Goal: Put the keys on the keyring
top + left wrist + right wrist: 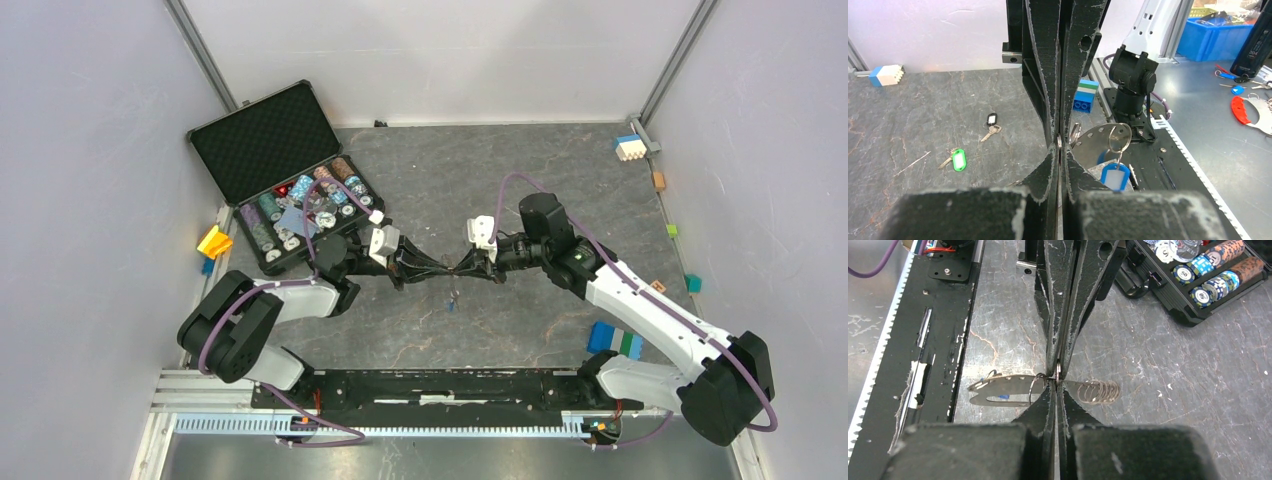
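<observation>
The keyring (998, 390), a thin flat metal loop with a coiled stretch (1100, 390), hangs above the table's middle. My left gripper (447, 268) and right gripper (468, 267) meet tip to tip there, both shut on a small split ring on the loop. In the left wrist view the left gripper (1059, 145) pinches this small ring. The right gripper (1057, 375) pinches it from the opposite side. The blue-tagged key (1114, 176) dangles from a small split ring (1119, 137) on the loop. The green-tagged key (958, 160) and the black-tagged key (991, 120) lie loose on the table.
An open black case of poker chips (290, 180) stands at the back left. Toy blocks lie around: a blue and green one (614, 340) near the right arm, a white and blue one (628, 148) at the back right, a yellow one (214, 241) at the left edge.
</observation>
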Available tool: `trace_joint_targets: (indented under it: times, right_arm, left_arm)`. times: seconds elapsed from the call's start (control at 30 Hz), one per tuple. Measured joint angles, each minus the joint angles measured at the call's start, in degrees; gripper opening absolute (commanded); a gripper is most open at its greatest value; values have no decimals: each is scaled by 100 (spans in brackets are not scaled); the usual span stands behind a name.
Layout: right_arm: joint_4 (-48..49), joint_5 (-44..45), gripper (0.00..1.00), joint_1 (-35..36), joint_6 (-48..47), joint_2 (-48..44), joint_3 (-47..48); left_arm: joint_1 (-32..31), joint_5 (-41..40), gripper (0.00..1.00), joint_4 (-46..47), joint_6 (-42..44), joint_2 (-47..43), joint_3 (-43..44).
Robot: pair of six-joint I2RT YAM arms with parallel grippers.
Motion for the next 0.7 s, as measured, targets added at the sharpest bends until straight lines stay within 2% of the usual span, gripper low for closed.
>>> trace_joint_targets:
  times: [0.2,0.33,0.53,0.7]
  right_arm:
    - [-48,284,0,37,-13,0,2]
    - [-236,581,0,142,-170,0,15]
    - [-597,1027,0,264,-466,0,162]
    - [-824,1322,0,363,-616,39,358]
  left_arm:
    - [2,-7,8,-195,107,-2,2]
    - [-7,-2,11,-776,531,-83,52]
    - [-26,2,31,-1749,1207,-236,186]
    - [-20,-55,42,-2531,1670,-350,293]
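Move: Between the two hands, a small ring of the keyring sits right at both sets of fingertips, 0 cm from either hand point. From the left hand, the keyring's metal plate is centred about 1 cm back, level sideways and 2 cm below; the blue tag hangs some 6 cm back, 0 cm sideways and 4 cm below. The green-tagged key lies on the table about 10 cm ahead, 15 cm right and 20 cm below. Letting go of the small ring, the left hand opens its fingers over a third of the way and sinks about 3 cm, drifting 1 cm forward as its fingers dip some 10 degrees to level. The right hand stays shut on the ring, easing 1 to 1.5 cm forward, down and a little right while its fingers tilt further downward. ##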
